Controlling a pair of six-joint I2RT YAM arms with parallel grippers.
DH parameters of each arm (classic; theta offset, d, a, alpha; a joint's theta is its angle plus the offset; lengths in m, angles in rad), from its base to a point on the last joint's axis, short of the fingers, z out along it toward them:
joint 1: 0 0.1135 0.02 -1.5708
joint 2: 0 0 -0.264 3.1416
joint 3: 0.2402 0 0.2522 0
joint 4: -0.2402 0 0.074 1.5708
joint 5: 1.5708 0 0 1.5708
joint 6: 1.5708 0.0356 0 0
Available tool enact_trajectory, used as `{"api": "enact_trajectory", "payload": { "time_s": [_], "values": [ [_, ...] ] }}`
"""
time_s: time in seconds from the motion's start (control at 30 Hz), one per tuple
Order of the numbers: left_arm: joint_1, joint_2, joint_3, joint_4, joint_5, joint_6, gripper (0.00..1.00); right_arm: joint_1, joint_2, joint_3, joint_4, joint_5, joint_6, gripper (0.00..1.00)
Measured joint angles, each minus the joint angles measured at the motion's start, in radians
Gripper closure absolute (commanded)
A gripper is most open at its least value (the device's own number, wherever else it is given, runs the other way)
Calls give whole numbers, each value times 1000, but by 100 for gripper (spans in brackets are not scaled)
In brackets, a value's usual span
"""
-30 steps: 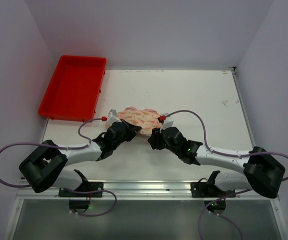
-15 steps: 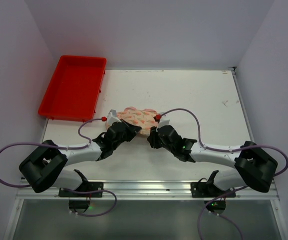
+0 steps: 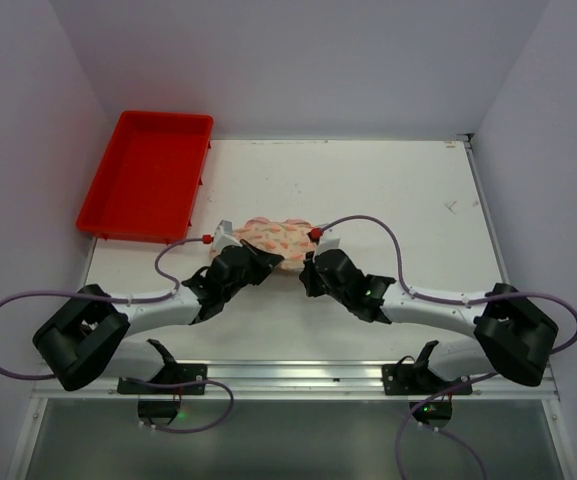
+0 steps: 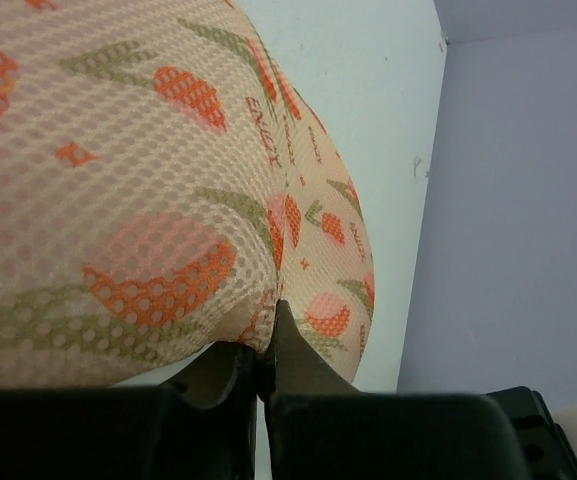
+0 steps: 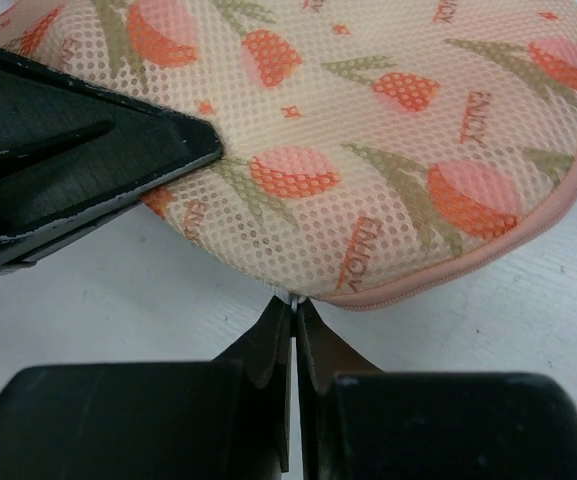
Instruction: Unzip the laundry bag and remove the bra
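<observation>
The laundry bag (image 3: pixel 274 234), cream mesh with orange-pink tulip print and a pink zipped edge, lies on the white table between both arms. It fills the left wrist view (image 4: pixel 148 190) and the right wrist view (image 5: pixel 368 150). My left gripper (image 3: pixel 258 262) is shut, pinching the bag's near edge fabric (image 4: pixel 260 340). My right gripper (image 3: pixel 311 268) is shut on a small metal zipper pull (image 5: pixel 294 298) at the bag's pink edge. The left gripper's dark fingers (image 5: pixel 78 160) lie against the bag in the right wrist view. The bra is hidden.
A red tray (image 3: pixel 148 175) stands at the back left, partly off the table. Grey walls close in on three sides. Purple cables loop from each wrist over the table.
The right gripper has shifted slightly left and toward the bag's near edge. The bag looks a little more bunched and narrower. The left gripper has barely moved.
</observation>
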Motion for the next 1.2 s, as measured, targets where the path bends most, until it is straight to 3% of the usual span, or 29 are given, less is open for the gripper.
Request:
{"api": "enact_trajectory", "payload": {
  "time_s": [0.23, 0.5, 0.67, 0.7, 0.8, 1.03, 1.2],
  "values": [
    [73, -107, -39, -27, 84, 109, 100, -48, -166, 0, -143, 2, -5, 100],
    [188, -66, -27, 36, 381, 421, 99, -106, -322, -32, -271, -129, -18, 100],
    [218, 143, 174, -4, 548, 639, 66, -113, -299, -32, -300, -208, -30, 100],
    [226, 169, 208, -11, 561, 663, 35, -108, -277, -29, -295, -225, -27, 100],
    [259, 182, 251, -11, 568, 677, 0, -85, -172, 4, -275, -272, -7, 100],
    [286, 16, 163, -105, 474, 544, 0, -47, 117, 148, -190, -341, 39, 100],
    [256, -79, 70, -150, 426, 432, 9, -47, 154, 165, -150, -346, 51, 100]
  ]
}}
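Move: My left fingers are shut on the near edge of the laundry bag, whose middle lies about 5 cm ahead, 3 cm left and a little below them. My right fingers already pinch the zip pull, roughly 6 cm right and 1 cm back from my left hand. From my right hand the bag's middle is some 6 cm ahead and 9 cm left. The red basket's middle is about 34 cm left and 24 cm ahead of my left hand. Keeping the zip pull pinched, I lift my right hand about 4 cm while going right, draw it back, then sweep it down and some 9 cm left, tipping the fingers down. My left hand moves left and up, swings back right turning clockwise some 30 degrees, pushes forward as it opens wide and lets go of the bag, then eases back and left, still open. ##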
